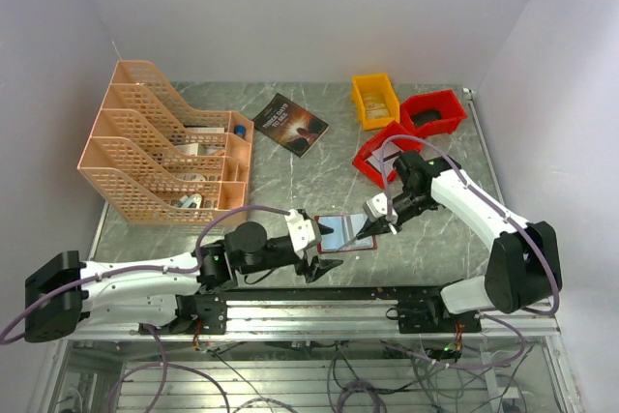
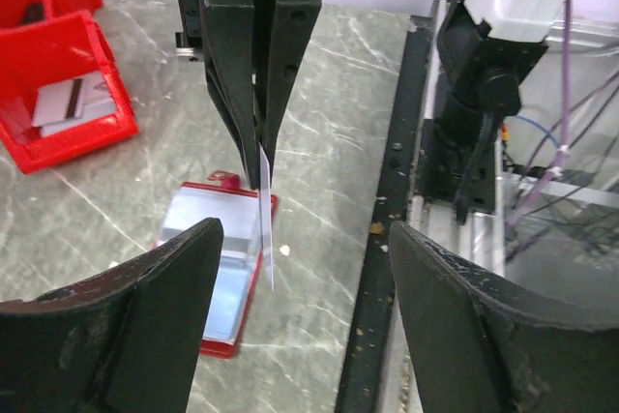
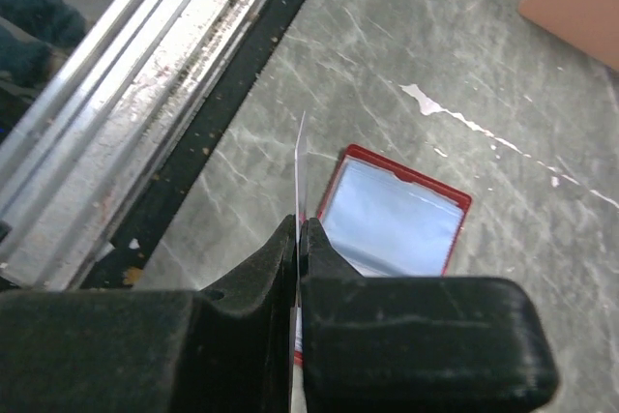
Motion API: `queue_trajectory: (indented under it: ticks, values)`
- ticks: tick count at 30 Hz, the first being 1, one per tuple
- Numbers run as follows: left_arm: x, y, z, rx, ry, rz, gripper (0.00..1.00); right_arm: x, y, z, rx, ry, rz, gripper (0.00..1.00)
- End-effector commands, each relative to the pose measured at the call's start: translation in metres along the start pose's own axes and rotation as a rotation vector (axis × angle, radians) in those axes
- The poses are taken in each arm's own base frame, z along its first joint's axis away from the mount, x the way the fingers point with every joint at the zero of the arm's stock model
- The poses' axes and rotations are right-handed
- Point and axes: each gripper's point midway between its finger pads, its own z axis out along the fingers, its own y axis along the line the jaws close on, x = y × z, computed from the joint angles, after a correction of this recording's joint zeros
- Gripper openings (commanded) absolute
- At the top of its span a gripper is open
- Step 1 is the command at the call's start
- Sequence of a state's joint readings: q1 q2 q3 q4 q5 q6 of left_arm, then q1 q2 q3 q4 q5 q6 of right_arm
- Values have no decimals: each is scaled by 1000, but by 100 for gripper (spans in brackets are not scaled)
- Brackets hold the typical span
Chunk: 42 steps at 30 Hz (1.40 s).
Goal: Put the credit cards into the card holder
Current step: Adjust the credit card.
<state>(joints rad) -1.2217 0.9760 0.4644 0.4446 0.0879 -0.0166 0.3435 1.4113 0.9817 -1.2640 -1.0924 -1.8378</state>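
Observation:
The card holder (image 1: 340,236) lies open on the marble table near the front rail, a dark red case with pale clear pockets up (image 2: 215,256) (image 3: 394,217). My right gripper (image 1: 380,223) is shut on a thin pale credit card (image 3: 301,169), held on edge above the holder. In the left wrist view the right gripper (image 2: 261,132) points down over the holder. My left gripper (image 1: 326,249) stands wide open beside the holder's left end, with nothing between its fingers (image 2: 155,316). More cards (image 2: 70,102) lie in a red bin.
Two red bins (image 1: 432,111) (image 1: 379,159) and a yellow bin (image 1: 374,99) stand at the back right. A dark book (image 1: 290,124) lies at the back centre and an orange file rack (image 1: 169,147) on the left. A metal rail (image 1: 319,297) runs along the near edge.

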Motion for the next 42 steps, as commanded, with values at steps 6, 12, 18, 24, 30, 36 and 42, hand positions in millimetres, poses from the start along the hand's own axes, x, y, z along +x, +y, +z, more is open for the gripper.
queue_trajectory:
  ticks: [6,12,18,24,30,36,42]
  values:
    - [3,23,34,-115,26,70,61,2,-20,-5,21,35,-44,0]
    - [3,28,48,-144,27,46,50,7,-25,-7,42,57,-11,0]
    - [24,31,63,-161,89,21,46,6,-26,-7,43,55,0,0]
    - [36,37,67,-196,103,6,25,5,-24,-6,34,49,6,0]
    - [40,33,70,-183,104,-23,19,4,-23,-5,30,38,7,0]
    - [49,31,73,-180,120,-49,23,3,-23,-5,27,29,23,0]
    - [48,37,68,-224,92,-81,7,2,-24,-4,26,22,64,14]
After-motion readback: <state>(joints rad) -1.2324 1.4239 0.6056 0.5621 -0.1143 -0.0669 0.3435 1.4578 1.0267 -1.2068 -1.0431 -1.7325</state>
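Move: The card already sticks out of the right fingers towards the left hand; its middle is about 3 cm left, 1 cm back and 1 cm below the right hand. From the open left hand it is roughly 7 cm right, 3 cm ahead and 6 cm lower. The open card holder lies some 5 cm ahead, 7 cm right and 17 cm below the left hand. The red tray is about 24 cm ahead and 15 cm right of it, 16 cm down. Down about 7 cm, and at the same time some 5 cm forward and 5 cm right, the left hand comes to the card's free end, turning about 10 degrees counter-clockwise and rolling slightly. Its wide-open fingers close and pinch that end. The right hand keeps the other end, easing forward about 2 cm early on, then holding still over the card holder; its fingers just begin to slacken. ##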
